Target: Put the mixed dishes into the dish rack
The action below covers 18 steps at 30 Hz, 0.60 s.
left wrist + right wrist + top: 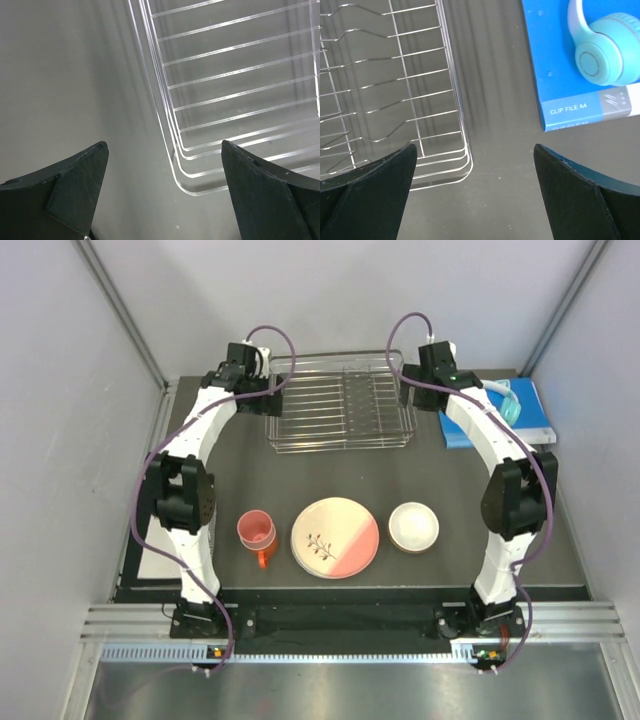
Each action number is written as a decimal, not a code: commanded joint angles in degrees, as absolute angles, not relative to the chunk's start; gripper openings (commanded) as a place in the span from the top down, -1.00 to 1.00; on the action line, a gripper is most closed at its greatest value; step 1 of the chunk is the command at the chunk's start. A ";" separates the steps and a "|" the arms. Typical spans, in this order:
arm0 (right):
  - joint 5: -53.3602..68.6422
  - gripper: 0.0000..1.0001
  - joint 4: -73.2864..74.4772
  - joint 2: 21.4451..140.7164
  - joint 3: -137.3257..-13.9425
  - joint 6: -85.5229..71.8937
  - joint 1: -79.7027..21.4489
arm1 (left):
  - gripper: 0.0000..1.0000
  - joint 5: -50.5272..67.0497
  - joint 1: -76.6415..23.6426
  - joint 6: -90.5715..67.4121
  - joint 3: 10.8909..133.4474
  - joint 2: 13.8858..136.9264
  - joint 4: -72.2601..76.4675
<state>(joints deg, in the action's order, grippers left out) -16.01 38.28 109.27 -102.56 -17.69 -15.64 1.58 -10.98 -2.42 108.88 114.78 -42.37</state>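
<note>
The dish rack (340,405), a shallow silver wire tray, lies at the back middle of the dark mat. Both arms reach toward it. My left gripper (258,375) hangs open over the rack's left corner (180,165), with nothing between its fingers (85,175). At the right corner (462,165), my right gripper (428,370) is open too and holds nothing. In the front row sit a pink cup with an orange handle (257,532), a cream-and-pink sprig-patterned plate (335,537) and a round white dish (413,527).
A blue clip file (530,420) (570,75) lies right of the rack with teal headphones (507,400) (605,55) on top. Grey walls close in the mat on three sides, and a metal rail runs along the near edge.
</note>
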 commanded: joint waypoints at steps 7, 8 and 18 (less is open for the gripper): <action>-12.57 -0.97 32.35 110.74 -98.28 -19.51 -16.08 | -0.98 -2.46 -10.72 -0.70 102.41 115.49 -30.77; -12.57 -0.97 32.00 110.74 -97.57 -19.60 -15.91 | -0.98 -2.55 -10.72 -0.44 101.70 115.58 -30.50; -13.45 -0.93 29.88 109.43 -90.44 -20.13 -15.91 | -0.98 -4.48 -11.69 2.81 95.20 115.40 -31.20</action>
<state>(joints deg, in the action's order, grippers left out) -12.93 32.56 110.32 -91.35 -19.35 -15.64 -2.92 -11.00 0.91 97.30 116.53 -33.08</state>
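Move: Out by the rack's near corners, each open hand hangs some 16 cm above the table: the dish rack's middle is about 13 cm ahead, 17 cm right and 13 cm below the left hand, and 14 cm ahead, 17 cm left and 15 cm below the right. The blue clip file lies 10 cm ahead and 22 cm right of the right hand, the bowl 23 cm behind it. The mug is 24 cm back and 5 cm left of the left hand. Lowering both wide-open grippers together about 7 cm, they close in on the near ends of the dish rack's two sides. The left hand first edges forward about 1.5 cm at level height, then sinks, easing back and slightly left as its left side tilts up; the right tips a little steeper and draws back about 2 cm on the way down. No touch on the rack is visible. ##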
